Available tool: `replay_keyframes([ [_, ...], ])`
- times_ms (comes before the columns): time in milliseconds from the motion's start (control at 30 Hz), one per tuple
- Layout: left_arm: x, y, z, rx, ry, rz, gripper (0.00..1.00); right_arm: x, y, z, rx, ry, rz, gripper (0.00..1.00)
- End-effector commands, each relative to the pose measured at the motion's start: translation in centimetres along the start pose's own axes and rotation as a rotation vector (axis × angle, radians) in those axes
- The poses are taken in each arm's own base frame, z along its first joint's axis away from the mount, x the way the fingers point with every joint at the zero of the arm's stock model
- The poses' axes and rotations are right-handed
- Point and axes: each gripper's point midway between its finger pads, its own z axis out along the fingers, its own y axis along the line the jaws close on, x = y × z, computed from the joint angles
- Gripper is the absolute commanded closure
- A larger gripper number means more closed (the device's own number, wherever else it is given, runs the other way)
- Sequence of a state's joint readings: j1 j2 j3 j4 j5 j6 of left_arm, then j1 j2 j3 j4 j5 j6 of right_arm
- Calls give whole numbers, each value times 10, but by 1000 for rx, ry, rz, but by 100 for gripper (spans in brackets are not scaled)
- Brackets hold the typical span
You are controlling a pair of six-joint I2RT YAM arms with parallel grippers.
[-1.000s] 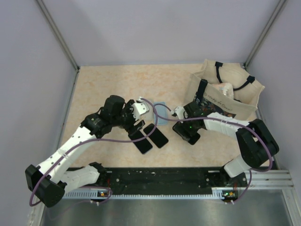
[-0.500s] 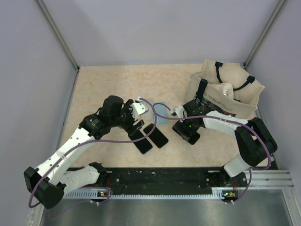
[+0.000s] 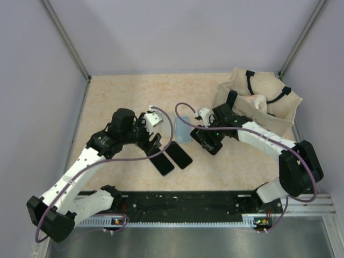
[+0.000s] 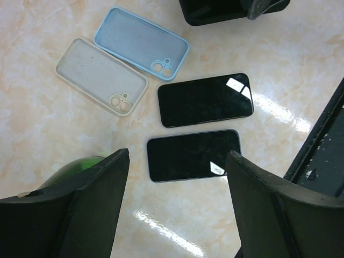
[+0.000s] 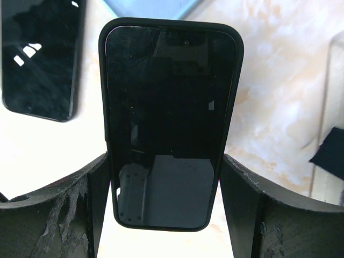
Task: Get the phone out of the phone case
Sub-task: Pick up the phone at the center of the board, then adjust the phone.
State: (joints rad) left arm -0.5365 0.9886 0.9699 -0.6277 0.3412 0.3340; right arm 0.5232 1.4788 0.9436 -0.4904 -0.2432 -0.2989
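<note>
A phone in a black phone case [image 5: 172,123] stands between the fingers of my right gripper [image 5: 166,180], which press on both of its long sides; the pair [image 3: 209,142] is right of the table's middle. My left gripper [image 4: 177,177] hangs open over the table with nothing between its jaws, at the centre left [image 3: 155,141]. Below it lie two bare black phones [image 4: 205,100] [image 4: 193,155], screens up. An empty light blue case [image 4: 141,43] and an empty whitish case [image 4: 102,75] lie just beyond them.
A beige tote bag [image 3: 258,105] with black handles stands at the back right, close behind the right arm. A black rail [image 3: 177,201] runs along the near edge. Grey walls enclose the table on three sides.
My right gripper has narrowed onto the cased phone and shifted left and farther back with it. The left gripper has barely moved.
</note>
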Motion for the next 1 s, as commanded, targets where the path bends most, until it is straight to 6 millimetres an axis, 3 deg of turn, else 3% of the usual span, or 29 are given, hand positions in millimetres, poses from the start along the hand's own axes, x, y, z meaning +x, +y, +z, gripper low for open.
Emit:
replay_keyframes([
  [0,-22,-6,1,75,-89,-108,22,-77,0,-47,5,-232,-34,100],
  [233,-62,29,-15,163,-248,-370,23,-136,6,-91,-21,-367,-47,100],
  [533,-119,38,-7,303,-360,-620,23,-191,23,-124,34,-484,-153,100],
  [733,-140,53,6,328,-352,-744,23,-208,40,-128,36,-512,-204,100],
  [967,-145,58,24,347,-321,-774,23,-212,52,-127,42,-510,-246,100],
])
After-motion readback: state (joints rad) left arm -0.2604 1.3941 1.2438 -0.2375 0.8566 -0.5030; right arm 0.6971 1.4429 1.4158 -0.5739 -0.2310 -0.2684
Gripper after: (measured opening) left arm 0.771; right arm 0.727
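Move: My right hand already pinches the black phone at the center of the board, about 6 cm above the table, with its middle about 1 cm ahead and 1 cm left of my grip. That phone is some 24 cm right, 5 cm ahead and 14 cm below my open left hand. From my right hand, the blue case lies roughly 11 cm ahead and 12 cm left; the nearer bare phone lies 15 cm left and 1 cm back. I keep my right-hand pinch on the phone's sides and lift it about 18 cm, carrying it some 10 cm left towards my left hand and tipping its fingers up towards level. Meanwhile my left hand, fingers staying open, goes forward, up and a bit right towards the phone, rolling its wrist about 50 degrees so the fingers point more sideways at the phone's near end. ##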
